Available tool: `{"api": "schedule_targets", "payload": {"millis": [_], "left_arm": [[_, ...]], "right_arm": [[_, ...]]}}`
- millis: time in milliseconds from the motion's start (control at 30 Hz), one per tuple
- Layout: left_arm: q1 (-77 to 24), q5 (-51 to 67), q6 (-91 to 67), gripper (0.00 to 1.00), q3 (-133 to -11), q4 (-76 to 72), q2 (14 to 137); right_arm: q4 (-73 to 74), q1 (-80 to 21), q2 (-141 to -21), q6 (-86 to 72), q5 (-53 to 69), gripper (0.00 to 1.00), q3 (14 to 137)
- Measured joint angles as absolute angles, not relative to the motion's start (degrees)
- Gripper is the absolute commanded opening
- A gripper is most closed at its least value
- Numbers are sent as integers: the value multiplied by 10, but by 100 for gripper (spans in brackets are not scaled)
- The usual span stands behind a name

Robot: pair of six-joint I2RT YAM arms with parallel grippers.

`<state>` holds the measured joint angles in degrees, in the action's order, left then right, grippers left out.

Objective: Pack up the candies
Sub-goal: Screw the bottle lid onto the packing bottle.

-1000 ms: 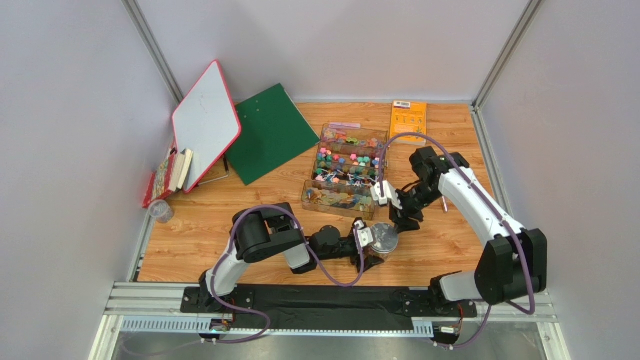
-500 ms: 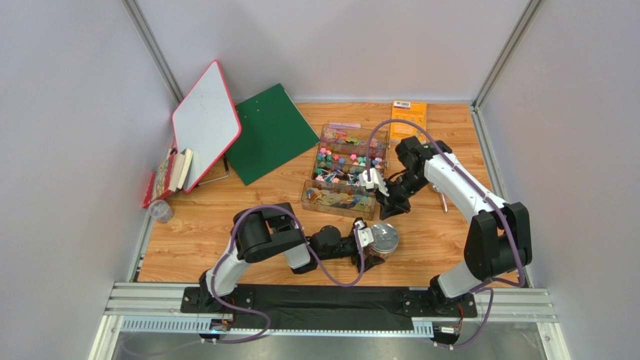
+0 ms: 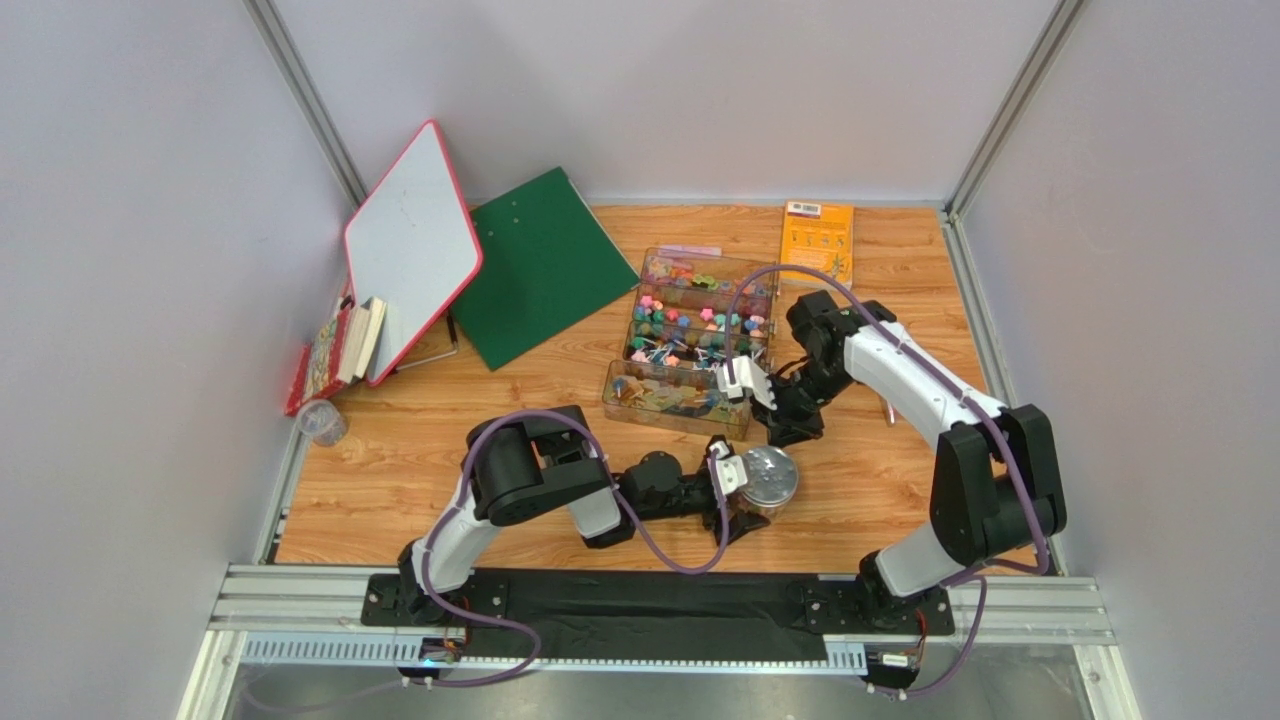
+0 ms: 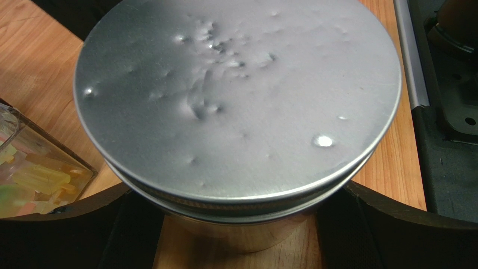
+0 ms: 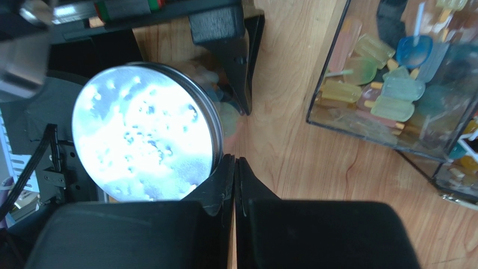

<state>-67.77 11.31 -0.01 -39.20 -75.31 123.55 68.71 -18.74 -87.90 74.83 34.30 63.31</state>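
The candies (image 3: 688, 333) fill a clear compartment box (image 3: 616, 393) at mid-table; pastel sweets on sticks (image 5: 387, 92) show through its wall, and they are also a blur at the left wrist view's edge (image 4: 33, 179). A round clear jar (image 3: 771, 477) with a metal lid on (image 4: 235, 95) stands just in front of the box. My left gripper (image 3: 751, 483) lies low on the table, its fingers (image 4: 112, 224) closed against the jar's sides. My right gripper (image 3: 793, 428) hovers between jar and box, shut and empty, its tips (image 5: 235, 168) beside the lid (image 5: 146, 134).
An orange booklet (image 3: 818, 240) lies at the back right. A green clipboard (image 3: 541, 263) and a tilted red-framed whiteboard (image 3: 409, 248) sit at the back left, with books (image 3: 343, 348) and a small jar (image 3: 319, 423) by the left wall.
My right gripper has closed its jaws and come down a little. The left arm and the jar have not moved.
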Motion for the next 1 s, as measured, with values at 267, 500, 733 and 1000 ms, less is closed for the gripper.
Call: {"api": "schedule_targets", "payload": {"millis": [267,500,733,1000], "left_arm": [[-678,115,1,0,-391,-755,1235],[-675,114,0,0,-392,-753,1235],[-672,115,0,0,-396,-746,1236],[-670,115,1,0,-402,-736,1236]], "right_arm": [[684,-182,-805,748,284,1,576],[736,-179,-744,717,264,0,537],[722,-136,-752,702,249,56,583],[751,-123,-784,757,310,100,679]]}}
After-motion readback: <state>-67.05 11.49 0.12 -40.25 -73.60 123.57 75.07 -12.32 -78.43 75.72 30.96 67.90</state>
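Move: Just beyond the bottle lid's far rim stand the closed right fingertips: the lid's middle lies about 4 cm back and 2 cm to the left, roughly at tip height, with the packing bottle's body some 5 cm beneath it. The candy tray's middle is about 12 cm ahead and 14 cm left; the scoop lies 6 cm ahead and 13 cm right, on the table. From the left hand the lid sits about 5 cm above, 1 cm to the right. Sweeping clockwise around the lid's rim from its far side to its right side, the shut right fingertips push along the edge, some 5 cm back and 5 cm right, then leave it. The right hand turns back forward about 6 cm, rises 5 cm and opens wide, while the left fingers keep their hold on the bottle. ##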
